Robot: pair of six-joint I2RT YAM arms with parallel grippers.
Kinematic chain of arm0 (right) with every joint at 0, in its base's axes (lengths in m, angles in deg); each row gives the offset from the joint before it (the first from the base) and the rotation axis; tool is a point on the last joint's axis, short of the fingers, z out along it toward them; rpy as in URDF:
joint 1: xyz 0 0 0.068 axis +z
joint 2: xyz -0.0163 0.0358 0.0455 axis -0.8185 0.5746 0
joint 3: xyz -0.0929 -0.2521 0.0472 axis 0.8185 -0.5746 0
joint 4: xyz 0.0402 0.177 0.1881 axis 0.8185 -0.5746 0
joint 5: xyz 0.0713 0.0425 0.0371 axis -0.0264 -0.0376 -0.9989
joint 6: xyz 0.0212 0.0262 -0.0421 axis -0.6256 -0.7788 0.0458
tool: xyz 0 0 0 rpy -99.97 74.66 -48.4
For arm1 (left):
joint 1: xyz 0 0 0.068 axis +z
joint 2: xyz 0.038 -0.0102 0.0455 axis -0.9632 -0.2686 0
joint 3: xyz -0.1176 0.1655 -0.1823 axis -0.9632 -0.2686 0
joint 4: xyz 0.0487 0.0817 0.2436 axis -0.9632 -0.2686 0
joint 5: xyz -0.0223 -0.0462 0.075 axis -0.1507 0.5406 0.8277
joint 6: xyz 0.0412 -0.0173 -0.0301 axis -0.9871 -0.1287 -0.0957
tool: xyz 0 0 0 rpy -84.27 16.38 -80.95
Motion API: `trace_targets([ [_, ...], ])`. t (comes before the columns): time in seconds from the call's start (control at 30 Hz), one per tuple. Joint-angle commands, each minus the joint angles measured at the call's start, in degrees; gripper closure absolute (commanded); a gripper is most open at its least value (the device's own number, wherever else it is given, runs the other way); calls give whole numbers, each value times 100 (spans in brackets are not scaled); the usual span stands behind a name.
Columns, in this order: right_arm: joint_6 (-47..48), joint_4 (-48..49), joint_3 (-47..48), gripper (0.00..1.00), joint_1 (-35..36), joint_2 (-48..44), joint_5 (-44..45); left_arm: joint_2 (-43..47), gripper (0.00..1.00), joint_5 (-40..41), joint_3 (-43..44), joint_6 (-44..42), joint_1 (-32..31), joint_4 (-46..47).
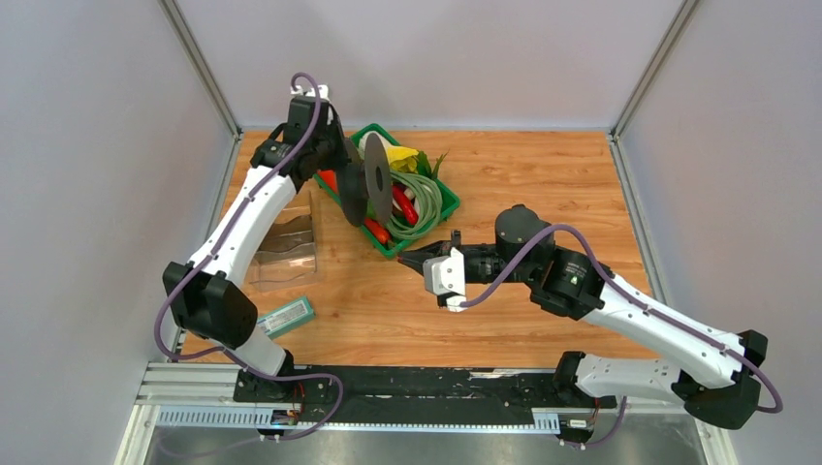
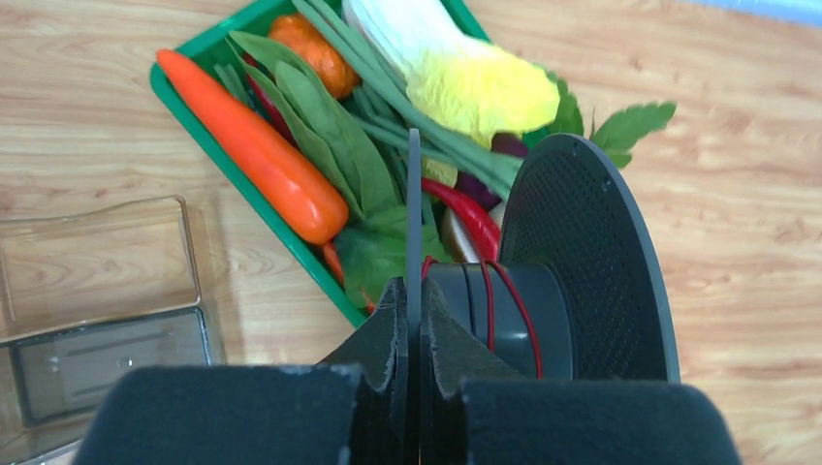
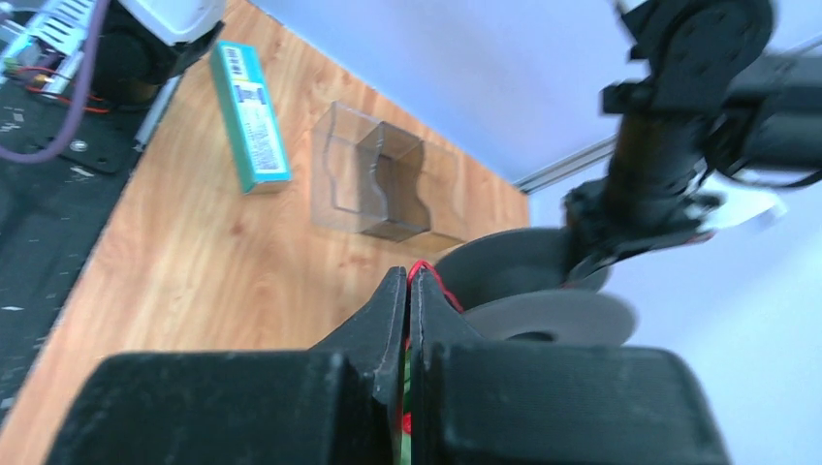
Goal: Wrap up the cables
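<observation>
My left gripper (image 2: 414,291) is shut on the thin near flange of a black spool (image 2: 582,262), which hangs above the green tray. The red cable (image 2: 490,305) lies in a couple of thin turns around the spool's grey hub. From above, the spool (image 1: 375,179) stands on edge at the left gripper (image 1: 341,182). My right gripper (image 1: 415,260) sits to the spool's lower right, over the tray's near corner. In the right wrist view it (image 3: 408,281) is shut on the red cable (image 3: 427,275), which runs from its tips toward the spool (image 3: 543,315).
A green tray (image 1: 448,201) of toy vegetables, among them a carrot (image 2: 257,155) and pale green strands (image 1: 426,199), stands at the back centre. A clear plastic box (image 1: 286,252) and a teal packet (image 1: 286,317) lie at the left, by the left arm.
</observation>
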Motion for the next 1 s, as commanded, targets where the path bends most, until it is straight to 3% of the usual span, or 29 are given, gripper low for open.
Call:
trace_targets([
  [0.0, 930, 515, 606, 100, 36, 326, -63, 177, 100, -109, -240, -770, -243, 581],
  [0.4, 1248, 1026, 1766, 100, -658, 1196, 192, 1292, 100, -935, -1682, -1896, -893, 1415],
  [0.97, 668, 1290, 3260, 100, -2459, 2321, -203, 2532, 100, -4415, -2447, -2669, -894, 1768],
])
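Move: The left hand already pinches the near flange of the grey spool, whose middle is roughly 2 cm ahead, 4 cm right and 5 cm below; the red cable's end, in the right fingers, is about 24 cm back, 11 cm right and 6 cm higher. From the right hand the spool is some 26 cm ahead, 7 cm left and 11 cm down. The vegetable tray is about 5 cm ahead of the left hand, 6 cm right and 25 cm below; the clear box is 12 cm back, 10 cm left and 26 cm below. Keeping the red cable pinched in its shut fingers, the right hand sweeps it forward about 19 cm while climbing steadily 12 cm, up and over to just beyond the spool, its wrist turning moderately clockwise. Against it the left hand keeps its grip on the flange and draws the spool back some 14 cm and right 10 cm, dipping about 5 cm before rising again and swinging it nearly 50 degrees clockwise. ##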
